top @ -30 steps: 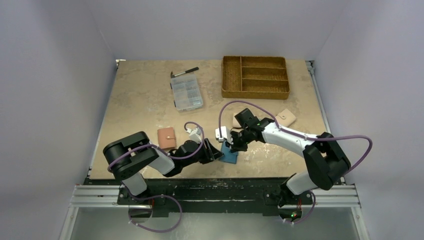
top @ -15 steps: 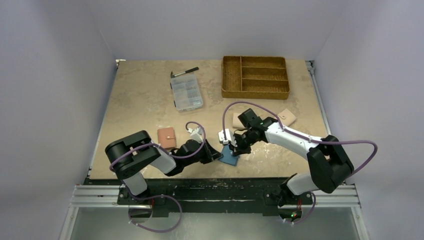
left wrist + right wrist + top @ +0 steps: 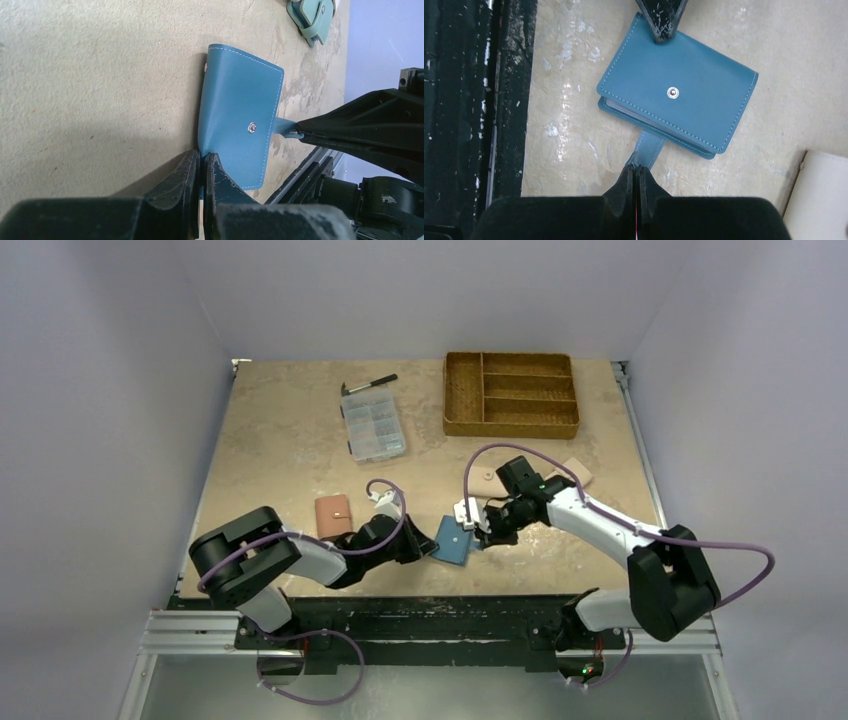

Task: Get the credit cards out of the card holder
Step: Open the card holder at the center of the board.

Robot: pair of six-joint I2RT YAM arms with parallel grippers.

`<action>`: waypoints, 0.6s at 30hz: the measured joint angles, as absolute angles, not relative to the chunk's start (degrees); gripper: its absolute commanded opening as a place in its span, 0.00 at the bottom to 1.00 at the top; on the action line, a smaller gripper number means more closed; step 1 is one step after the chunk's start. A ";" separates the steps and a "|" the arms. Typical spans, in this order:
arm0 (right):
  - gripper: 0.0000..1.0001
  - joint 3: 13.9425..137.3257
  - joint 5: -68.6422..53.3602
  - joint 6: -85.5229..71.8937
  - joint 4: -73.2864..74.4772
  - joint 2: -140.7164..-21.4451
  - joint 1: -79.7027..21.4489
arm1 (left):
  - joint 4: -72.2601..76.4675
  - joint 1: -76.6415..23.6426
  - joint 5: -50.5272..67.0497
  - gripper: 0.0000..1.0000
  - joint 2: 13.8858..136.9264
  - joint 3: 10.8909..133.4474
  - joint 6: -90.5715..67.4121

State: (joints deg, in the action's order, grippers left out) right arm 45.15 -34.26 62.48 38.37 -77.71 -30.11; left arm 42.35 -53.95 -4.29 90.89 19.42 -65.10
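Note:
The card holder (image 3: 452, 540), a blue bifold wallet with a silver snap, lies folded on the table near the front edge, between my two grippers. My left gripper (image 3: 202, 157) is shut on the edge of the card holder (image 3: 240, 115) at its fold. My right gripper (image 3: 636, 169) is shut on the tip of the snap tab (image 3: 647, 146), which sticks out from the card holder (image 3: 679, 100). In the top view the left gripper (image 3: 425, 543) is at the holder's left and the right gripper (image 3: 484, 535) at its right. The credit cards are hidden inside.
A pink wallet (image 3: 333, 515) lies just behind the left arm. A clear parts box (image 3: 373, 428), a hammer (image 3: 370, 385) and a wicker tray (image 3: 511, 393) sit further back. A beige wallet (image 3: 573, 472) and a pale teal-green wallet (image 3: 311, 15) lie nearby. The black front rail (image 3: 474, 100) runs close by.
My left gripper has shut on the card holder's edge. The right gripper has moved right with the snap tab, and the holder now lies stretched between the two.

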 measured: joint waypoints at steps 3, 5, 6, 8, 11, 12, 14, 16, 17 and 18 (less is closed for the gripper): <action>0.24 44.73 -33.93 62.48 38.15 -77.95 -29.36 | 39.94 -53.89 -4.19 0.21 90.65 21.02 -63.46; 0.32 44.71 -33.36 62.26 38.22 -78.41 -29.12 | 37.78 -53.74 -4.29 0.34 89.82 21.58 -62.04; 0.34 44.69 -32.93 62.30 38.35 -78.61 -28.91 | 36.34 -53.63 -4.56 0.39 89.01 21.63 -61.43; 0.40 44.62 -32.23 61.98 38.54 -78.91 -28.29 | 33.45 -53.32 -4.99 0.50 87.02 21.65 -60.16; 0.44 44.64 -32.27 61.58 38.61 -78.87 -27.20 | 28.01 -53.25 -6.11 0.62 82.19 21.74 -58.33; 0.45 44.64 -32.40 61.54 38.68 -78.83 -26.83 | 26.24 -53.25 -6.46 0.66 80.36 21.74 -57.63; 0.49 44.64 -33.08 61.32 39.13 -78.32 -25.67 | 23.09 -53.25 -7.14 0.71 76.64 21.76 -56.38; 0.52 44.66 -34.20 61.10 39.70 -77.43 -24.53 | 20.64 -53.25 -7.70 0.73 73.32 21.78 -55.31; 0.53 44.66 -34.63 61.06 39.90 -76.84 -24.01 | 19.66 -53.25 -7.84 0.74 71.90 21.78 -54.65; 0.54 44.69 -35.40 61.08 40.14 -76.27 -23.57 | 18.90 -53.25 -7.88 0.74 70.85 21.78 -54.11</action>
State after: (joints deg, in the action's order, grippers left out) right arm 44.69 -35.40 61.08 40.14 -76.27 -23.57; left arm 18.90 -53.25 -7.88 70.85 21.78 -54.11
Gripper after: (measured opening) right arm 0.511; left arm 0.721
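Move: The left gripper's closed tips sit at the near-left corner of the blue card holder, whose middle lies about 4 cm to their right, 1 cm ahead and 1 cm below. From the right gripper, which pinches the end of the holder's strap, that middle is some 6 cm left, 2 cm ahead and 3 cm down. The cream holder stands about 13 cm ahead of the right gripper and 1 cm to its right, the green one roughly 10 cm ahead and 10 cm right. Let go of the blue card holder's strap: open the right gripper about halfway and draw it some 2.5 cm right, slightly forward, away from the holder, dipping a little before rising back. Hold the left gripper nearly still at first while it starts opening, then lift it about 4 cm up and 3 cm left off the near-left corner, spreading the fingers wide and tipping them up about 10 degrees. ##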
